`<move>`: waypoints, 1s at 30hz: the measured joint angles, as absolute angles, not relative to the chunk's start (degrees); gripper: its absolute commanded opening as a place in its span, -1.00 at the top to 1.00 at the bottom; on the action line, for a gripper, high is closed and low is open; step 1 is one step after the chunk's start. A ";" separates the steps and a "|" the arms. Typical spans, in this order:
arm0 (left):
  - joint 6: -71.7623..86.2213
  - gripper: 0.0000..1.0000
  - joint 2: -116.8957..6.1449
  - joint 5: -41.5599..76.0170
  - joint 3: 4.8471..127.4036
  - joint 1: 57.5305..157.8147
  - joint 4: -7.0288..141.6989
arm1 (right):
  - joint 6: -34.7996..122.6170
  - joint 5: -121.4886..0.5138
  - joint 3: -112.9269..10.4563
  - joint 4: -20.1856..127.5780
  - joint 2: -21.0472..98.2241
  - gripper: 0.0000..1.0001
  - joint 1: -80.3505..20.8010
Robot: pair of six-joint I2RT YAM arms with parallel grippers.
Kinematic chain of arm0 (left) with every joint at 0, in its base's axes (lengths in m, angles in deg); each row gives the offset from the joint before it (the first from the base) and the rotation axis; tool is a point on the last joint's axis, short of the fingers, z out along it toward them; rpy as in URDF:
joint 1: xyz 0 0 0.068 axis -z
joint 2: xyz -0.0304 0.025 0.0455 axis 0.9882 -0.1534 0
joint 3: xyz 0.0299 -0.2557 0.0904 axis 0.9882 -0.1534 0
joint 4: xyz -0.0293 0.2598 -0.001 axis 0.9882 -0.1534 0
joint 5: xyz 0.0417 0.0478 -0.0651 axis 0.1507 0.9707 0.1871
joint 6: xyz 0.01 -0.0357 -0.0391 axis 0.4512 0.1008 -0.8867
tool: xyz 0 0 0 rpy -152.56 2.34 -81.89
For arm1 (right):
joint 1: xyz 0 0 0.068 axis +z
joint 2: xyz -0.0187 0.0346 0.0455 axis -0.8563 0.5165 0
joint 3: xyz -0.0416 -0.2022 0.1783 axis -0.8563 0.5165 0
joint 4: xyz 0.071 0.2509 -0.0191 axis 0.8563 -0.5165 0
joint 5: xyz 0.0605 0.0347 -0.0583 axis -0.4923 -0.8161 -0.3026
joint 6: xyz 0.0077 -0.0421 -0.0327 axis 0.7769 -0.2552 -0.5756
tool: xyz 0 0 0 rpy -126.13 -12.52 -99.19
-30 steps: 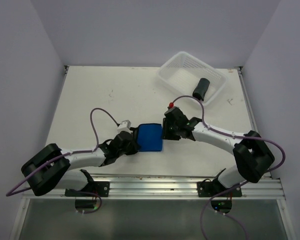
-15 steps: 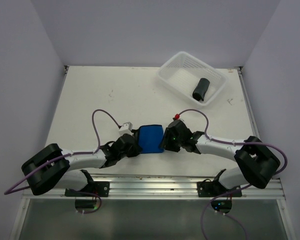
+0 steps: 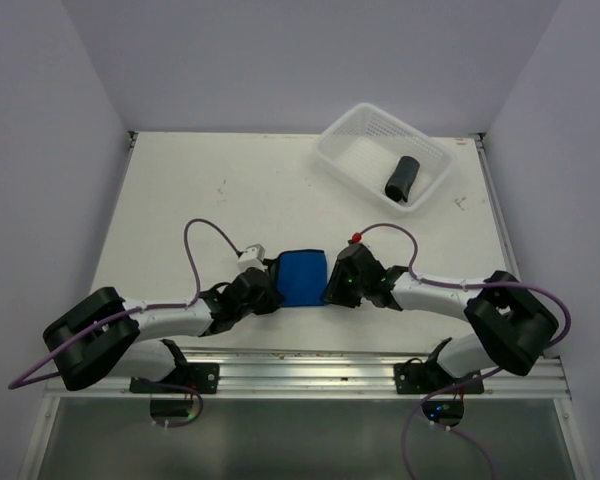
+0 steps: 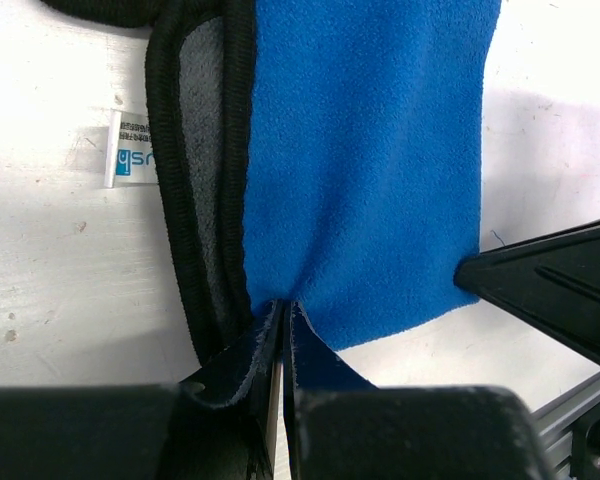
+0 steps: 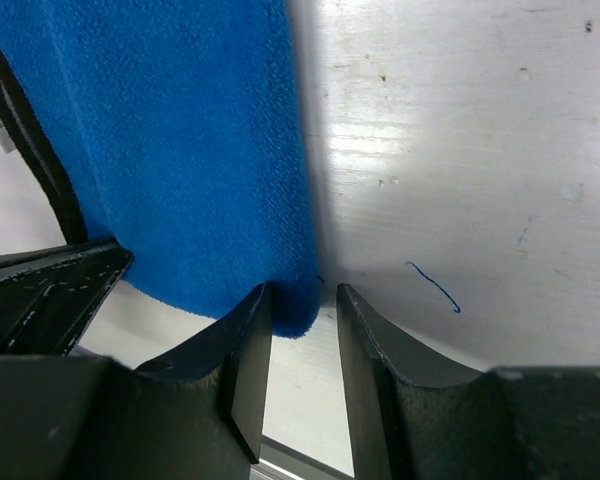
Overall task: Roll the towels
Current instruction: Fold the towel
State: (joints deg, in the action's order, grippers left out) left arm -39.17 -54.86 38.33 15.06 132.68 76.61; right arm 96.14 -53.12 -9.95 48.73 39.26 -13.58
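Observation:
The blue towel [image 3: 302,277] with black edging [image 4: 180,200] lies folded on the table near the front edge. My left gripper [image 4: 283,312] is shut on its near edge, pinching a fold of blue cloth; the top view shows this gripper [image 3: 269,292] at the towel's left. My right gripper [image 5: 302,310] is open and straddles the towel's near right corner [image 5: 298,300], with a gap left beside the right finger. From above, the right gripper [image 3: 332,286] sits at the towel's right side. A dark rolled towel [image 3: 402,178] lies in the white basket [image 3: 352,150].
The basket stands at the table's far right. A small white label [image 4: 125,150] sticks out at the blue towel's edge. The metal rail [image 3: 310,360] runs in front of both grippers at the front edge. Cables loop above both wrists.
My right gripper has dropped from the towel's far right side to its near right corner, opening wider and then narrowing. The left gripper has kept its hold and barely moved.

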 measured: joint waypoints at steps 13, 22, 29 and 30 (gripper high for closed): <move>-38.99 0.69 -54.67 38.55 16.30 132.70 74.23 | 96.53 -54.82 -8.77 51.68 40.09 1.00 -13.56; -36.11 0.21 -49.07 38.94 26.53 132.37 62.84 | 91.16 -49.25 -11.54 46.08 40.05 1.00 -8.49; -35.17 0.19 -57.51 30.51 36.61 126.38 65.46 | 91.11 -41.86 -8.99 47.02 37.12 1.00 -5.14; -35.17 0.19 -59.61 28.76 37.51 125.40 65.94 | 91.11 -41.12 -8.38 47.07 36.40 1.00 -5.17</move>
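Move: The blue towel's near right corner lies between the open right fingertips, roughly 1 cm left of the right hand point and 1 cm below. The shut left fingers are already on its near left corner. From the left hand the far right corner is about 12 cm ahead and 12 cm right, the near right corner 12 cm right and level with it, and the black strap 10 cm ahead, 2 cm left. The far right corner is some 12 cm straight ahead of the right hand. Shut the right fingers on the towel's near right corner first, then ease that hand about 1.5 cm back, keeping the pinch. Once it has closed, open the left fingers to let go of the near left corner, lift the left hand about 10 cm and swing it some 7 cm forward and 5 cm right over the towel, towards the far right corner, just starting to dip at the end. ##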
